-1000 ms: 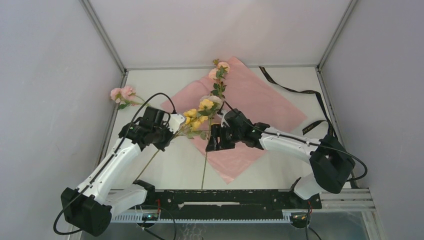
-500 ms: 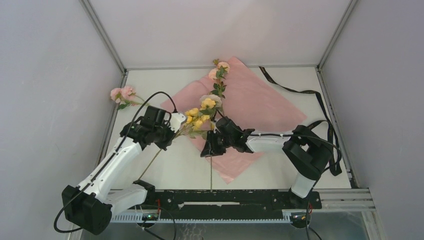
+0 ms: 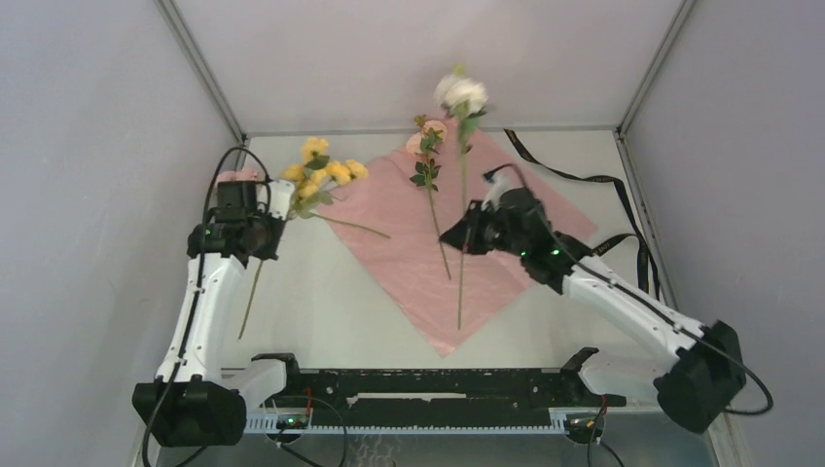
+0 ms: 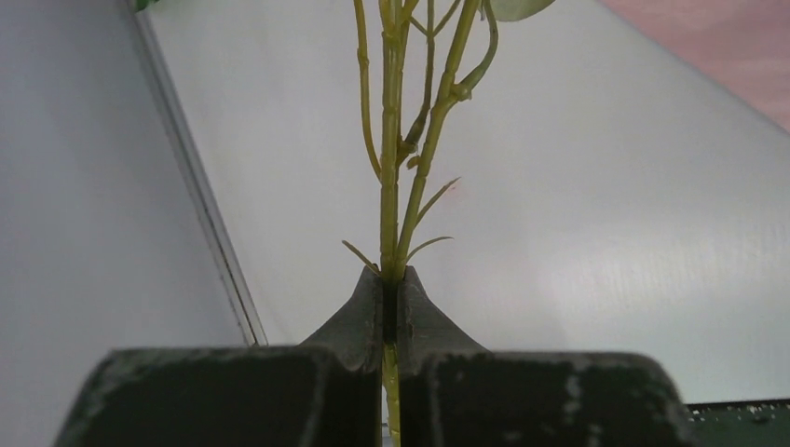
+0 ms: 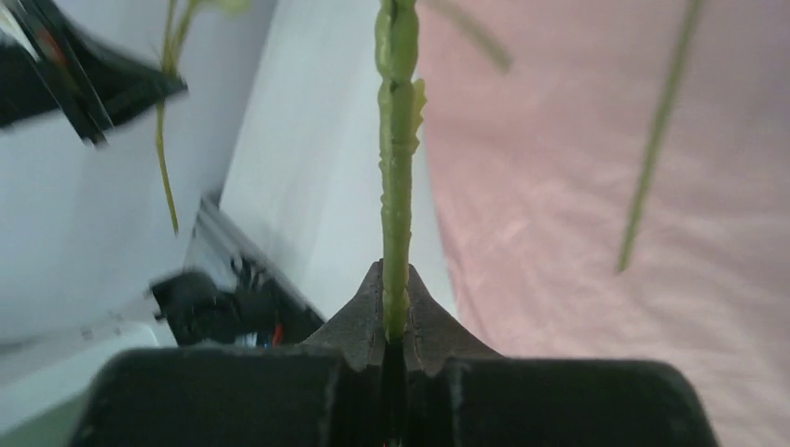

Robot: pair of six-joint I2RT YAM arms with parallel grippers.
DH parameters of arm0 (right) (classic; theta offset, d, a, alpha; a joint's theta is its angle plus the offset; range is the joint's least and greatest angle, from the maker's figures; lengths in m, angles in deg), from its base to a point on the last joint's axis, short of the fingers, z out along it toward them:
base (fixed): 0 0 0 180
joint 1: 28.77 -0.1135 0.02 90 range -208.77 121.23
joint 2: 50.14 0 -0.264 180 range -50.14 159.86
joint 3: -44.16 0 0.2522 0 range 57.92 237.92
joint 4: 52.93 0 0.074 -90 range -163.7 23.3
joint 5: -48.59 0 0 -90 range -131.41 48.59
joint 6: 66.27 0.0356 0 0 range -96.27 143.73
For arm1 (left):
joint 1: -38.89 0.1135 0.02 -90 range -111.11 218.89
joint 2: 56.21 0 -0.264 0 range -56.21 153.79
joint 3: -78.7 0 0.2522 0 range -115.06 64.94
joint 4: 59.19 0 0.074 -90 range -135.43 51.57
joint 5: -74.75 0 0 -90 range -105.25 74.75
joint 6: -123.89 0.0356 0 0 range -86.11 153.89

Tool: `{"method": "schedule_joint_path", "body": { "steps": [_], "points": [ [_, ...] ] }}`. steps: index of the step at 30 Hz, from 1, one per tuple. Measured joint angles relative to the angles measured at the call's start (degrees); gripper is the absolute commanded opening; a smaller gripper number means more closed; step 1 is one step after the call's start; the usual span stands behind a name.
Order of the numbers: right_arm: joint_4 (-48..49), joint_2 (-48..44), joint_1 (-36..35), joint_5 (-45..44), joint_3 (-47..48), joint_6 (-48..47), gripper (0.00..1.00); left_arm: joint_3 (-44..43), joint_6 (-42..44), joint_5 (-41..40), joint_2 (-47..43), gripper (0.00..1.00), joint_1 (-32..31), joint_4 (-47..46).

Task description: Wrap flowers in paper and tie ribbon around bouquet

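Observation:
The pink paper (image 3: 506,199) lies flat as a diamond on the table. One pink-blossomed flower stem (image 3: 433,195) rests on it. My left gripper (image 3: 272,212) is shut on the stem of the yellow flowers (image 3: 321,173), held up near the left wall; in the left wrist view the jaws (image 4: 391,279) pinch the thin green stems (image 4: 389,168). My right gripper (image 3: 461,233) is shut on the stem of a white flower (image 3: 461,92), held upright over the paper; its stem (image 5: 397,158) shows between the jaws (image 5: 396,279). The dark ribbon (image 3: 574,177) lies at the back right.
Another pink flower (image 3: 232,177) lies by the left wall, mostly hidden behind my left arm. Metal frame posts and grey walls close in the table on three sides. A black rail (image 3: 438,384) runs along the near edge.
My right gripper closed on the white flower's stem and raised it, moving back and right over the paper. My left arm swung to the far left with the yellow flowers.

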Motion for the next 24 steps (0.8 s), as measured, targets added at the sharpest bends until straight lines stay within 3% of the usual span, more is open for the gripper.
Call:
{"method": "schedule_joint_path", "body": {
  "steps": [3, 5, 12, 18, 21, 24],
  "points": [
    [-0.35, -4.48, 6.75, -1.01, 2.03, -3.19, 0.0, -1.55, 0.2, 0.72, 0.04, 0.0, 6.27, -0.28],
    [-0.37, -2.82, 10.67, -0.9, 5.07, -5.68, 0.0, -1.97, -0.24, 1.64, 0.04, 0.0, 9.03, -0.31],
    [-2.21, 18.78, 15.02, 0.76, 20.85, -13.9, 0.08, -3.56, -6.67, 8.55, -0.37, 0.0, 10.54, -1.64],
    [-6.58, 34.03, 16.52, 1.18, 27.93, -15.37, 0.62, -5.46, -13.38, 15.58, -1.31, 0.0, 10.54, -3.56],
    [-9.92, 38.12, 17.22, 0.7, 28.76, -16.11, 0.73, -5.57, -16.24, 18.95, -1.16, 0.0, 10.54, -4.96],
    [-15.04, 39.71, 17.14, -1.99, 31.06, -18.16, 0.76, -5.57, -19.26, 22.25, -1.11, 0.0, 10.49, -6.4]
  ]
}}
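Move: On the pink paper, the laying spot for the white flower in the right hand is about 17 cm ahead, 3 cm to the right and 15 cm below. The pink flower already there lies 16 cm ahead, 1 cm left; the loose rose's stem end is 11 cm ahead, 10 cm left. From the left hand, holding the yellow flowers, that pink flower is some 15 cm ahead and 33 cm right, the loose rose's middle 14 cm ahead, 7 cm right, both 14 cm below. Carrying the white flower about 17 cm forward and slightly right in an arc, the right hand first rises some 6 cm, then sinks well below its start over the paper and opens wide on the way down, letting go beside the pink flower. The left keeps its yellow stems pinched, swings 4 cm left, then 7 cm right towards the paper, rising about 6 cm and rolling its left side down some 30 degrees. ##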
